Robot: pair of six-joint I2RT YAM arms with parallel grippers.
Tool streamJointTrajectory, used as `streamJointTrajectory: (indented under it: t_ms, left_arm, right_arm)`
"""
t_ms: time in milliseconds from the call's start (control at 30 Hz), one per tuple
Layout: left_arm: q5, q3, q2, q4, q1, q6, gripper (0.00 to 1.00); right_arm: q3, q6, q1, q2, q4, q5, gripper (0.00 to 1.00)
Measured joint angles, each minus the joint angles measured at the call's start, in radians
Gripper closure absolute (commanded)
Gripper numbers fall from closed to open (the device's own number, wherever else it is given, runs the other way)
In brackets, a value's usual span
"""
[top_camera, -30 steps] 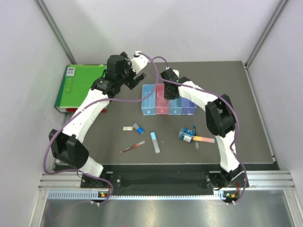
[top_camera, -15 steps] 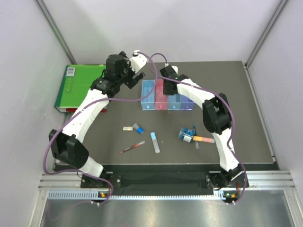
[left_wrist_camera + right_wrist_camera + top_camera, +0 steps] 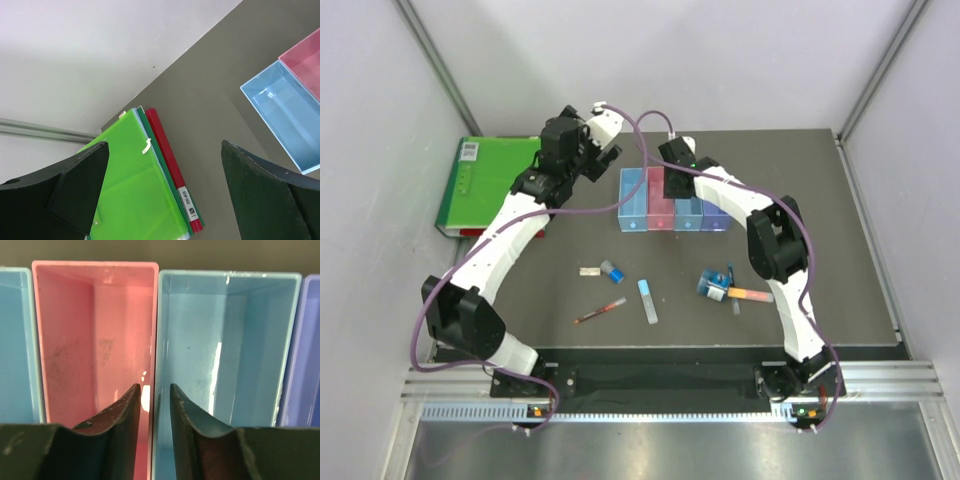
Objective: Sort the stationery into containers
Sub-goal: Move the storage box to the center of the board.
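The containers are a row of four joined bins: light blue [image 3: 633,198], pink [image 3: 660,203], light blue [image 3: 689,214] and violet-blue [image 3: 717,214]. My right gripper [image 3: 672,186] hangs over them, open a little. In the right wrist view its fingers [image 3: 154,386] straddle the wall between the pink bin [image 3: 90,335] and the light blue bin [image 3: 225,340] without touching it. Both bins are empty. My left gripper [image 3: 605,150] [image 3: 165,145] is wide open and empty, up in the air left of the row. The stationery lies nearer: red pen [image 3: 600,311], pale blue stick [image 3: 647,300], white block [image 3: 589,271], blue cap [image 3: 612,271], blue-white roll [image 3: 713,285], orange-pink marker [image 3: 750,294].
A big green binder [image 3: 485,185] [image 3: 135,185] with a red spine lies at the left edge of the dark table [image 3: 820,200]. Grey walls close in the back and both sides. Purple cables arc over both arms.
The row of bins has shifted a little toward the back wall with the right gripper. The right gripper's fingers have parted off the wall between two bins. The left arm has barely moved.
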Motion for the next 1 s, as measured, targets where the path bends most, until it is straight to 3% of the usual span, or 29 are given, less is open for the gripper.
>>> streamJointTrajectory:
  t_ms: [200, 367, 433, 533, 767, 1000]
  left_arm:
    - [-0.018, -0.006, -0.003, 0.031, 0.0, 0.0, 0.01]
    - [-0.022, -0.008, -0.005, 0.041, 0.0, -0.001, 0.01]
    - [-0.024, -0.01, -0.006, 0.045, 0.0, -0.001, 0.01]
    - [-0.025, -0.039, -0.018, 0.061, 0.0, 0.0, 0.01]
    - [-0.025, -0.186, -0.074, 0.111, 0.002, 0.004, 0.01]
    - [-0.017, -0.261, -0.115, 0.12, 0.002, 0.03, 0.01]
  right_arm:
    - [0.0, -0.013, -0.008, 0.003, 0.015, 0.0, 0.35]
    - [0.0, -0.027, -0.008, 0.003, 0.021, 0.011, 0.18]
    - [0.0, -0.039, -0.008, 0.003, 0.029, 0.016, 0.16]
    - [-0.001, -0.071, -0.008, 0.002, 0.049, 0.017, 0.01]
    - [-0.028, -0.174, -0.01, -0.082, 0.105, -0.069, 0.0]
    - [-0.056, -0.287, -0.037, -0.282, 0.133, -0.236, 0.0]
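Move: The right hand's fingers, already slightly open, straddle the divider between the red and the second light-blue compartment; the storage box's middle is about 1 cm back from that hand, level sideways, 3 cm below. The blue-capped bottle lies some 21 cm back and 15 cm left, the blue jar about 25 cm back and 9 cm right, both 5 cm below. From the left hand the box is about 3 cm ahead, 20 cm right, 27 cm below. Opening wide around the divider while creeping about 1.5 cm forward, the right fingers let go of the storage box; the hand then rises quickly, about 15 cm clear above it, the fingertips tilting up and the wrist turning some 20 degrees counter-clockwise. The empty left hand, wide open, lifts slightly, then sinks about 5 cm and draws back a little. ##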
